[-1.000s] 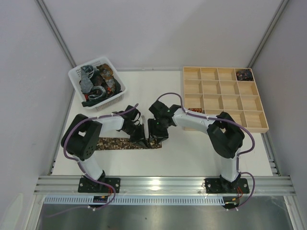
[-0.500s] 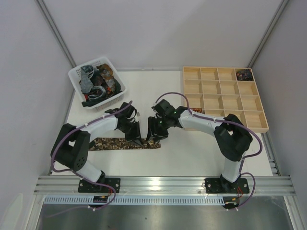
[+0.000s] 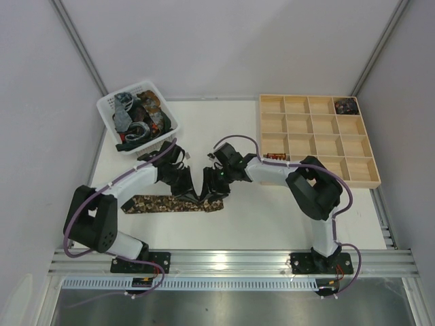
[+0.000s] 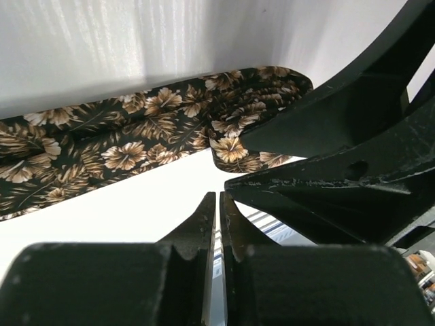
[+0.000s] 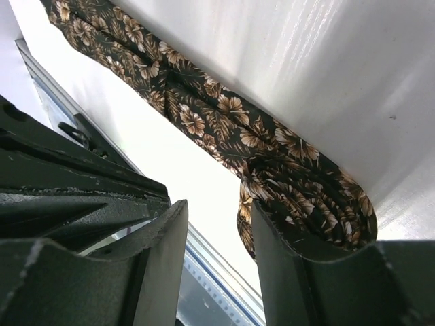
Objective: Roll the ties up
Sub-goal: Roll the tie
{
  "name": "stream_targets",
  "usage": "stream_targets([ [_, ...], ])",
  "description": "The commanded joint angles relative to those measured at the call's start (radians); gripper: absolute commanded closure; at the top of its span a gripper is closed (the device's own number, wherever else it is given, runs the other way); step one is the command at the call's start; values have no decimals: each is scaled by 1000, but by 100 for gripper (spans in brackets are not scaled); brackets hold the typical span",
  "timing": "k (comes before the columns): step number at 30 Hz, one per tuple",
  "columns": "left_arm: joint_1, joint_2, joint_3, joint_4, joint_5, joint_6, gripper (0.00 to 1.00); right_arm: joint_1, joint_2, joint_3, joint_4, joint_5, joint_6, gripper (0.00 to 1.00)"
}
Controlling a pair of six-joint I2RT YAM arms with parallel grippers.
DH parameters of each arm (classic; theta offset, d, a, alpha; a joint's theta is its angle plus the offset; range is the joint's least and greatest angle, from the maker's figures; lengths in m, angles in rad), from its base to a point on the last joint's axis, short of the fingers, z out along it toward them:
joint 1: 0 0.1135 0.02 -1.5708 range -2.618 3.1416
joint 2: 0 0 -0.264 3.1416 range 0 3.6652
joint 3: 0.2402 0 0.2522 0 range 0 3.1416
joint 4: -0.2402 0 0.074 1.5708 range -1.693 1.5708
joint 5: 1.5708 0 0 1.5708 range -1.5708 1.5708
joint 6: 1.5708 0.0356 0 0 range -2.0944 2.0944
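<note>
A dark brown tie [image 3: 156, 202] with a tan floral print lies flat along the table's near side. Its right end is coiled into a loose roll [image 5: 312, 197]. My left gripper [image 3: 196, 193] hangs just above the tie's right part. In the left wrist view the left gripper [image 4: 217, 197] is shut with nothing between its fingers, and the tie [image 4: 136, 139] lies beyond it. My right gripper [image 3: 214, 192] is close beside it on the right. In the right wrist view the right gripper [image 5: 217, 207] stands open and empty, with the roll against the outer side of its right finger.
A white basket [image 3: 126, 90] holding several more ties stands at the back left. A wooden tray [image 3: 312, 134] of square compartments sits at the back right, with a dark rolled tie [image 3: 346, 105] in its far right corner cell. An aluminium rail [image 3: 231, 259] runs along the near edge.
Both grippers have shifted a little to the left along the tie. The left arm has stretched out and lowered its elbow. The right jaws have narrowed slightly.
</note>
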Motion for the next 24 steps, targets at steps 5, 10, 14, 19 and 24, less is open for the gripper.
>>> stream_targets([
  [5, 5, -6, -19, 124, 146, -35, 91, -49, -195, 54, -71, 49, -100, 38],
  [10, -10, 59, 21, 174, 225, -55, 91, -107, -259, 3, -174, 29, -197, 26],
  [14, -39, 132, 67, 187, 276, -61, 91, -159, -278, -127, -111, -66, -205, 26],
  [19, -56, 172, 41, 245, 315, -97, 91, -171, -262, -214, -4, -111, -200, 26],
  [24, -55, 199, 26, 227, 281, -62, 91, -173, -207, -270, 127, -165, -145, 28],
])
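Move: The tie's roll sits right at the right hand's fingertips, about 2 cm to that hand's right, level with it and 2 cm below. The unrolled tie lies flat on the table, its middle some 16 cm to that hand's left. The red packet in the wooden organizer is roughly 24 cm to the right and 15 cm ahead. From the left hand the roll is about 5 cm to the right, 1 cm ahead and 4 cm lower. Opening wider, right hand hops up, about 8 cm rightward and down; left follows 6 cm towards the roll. ##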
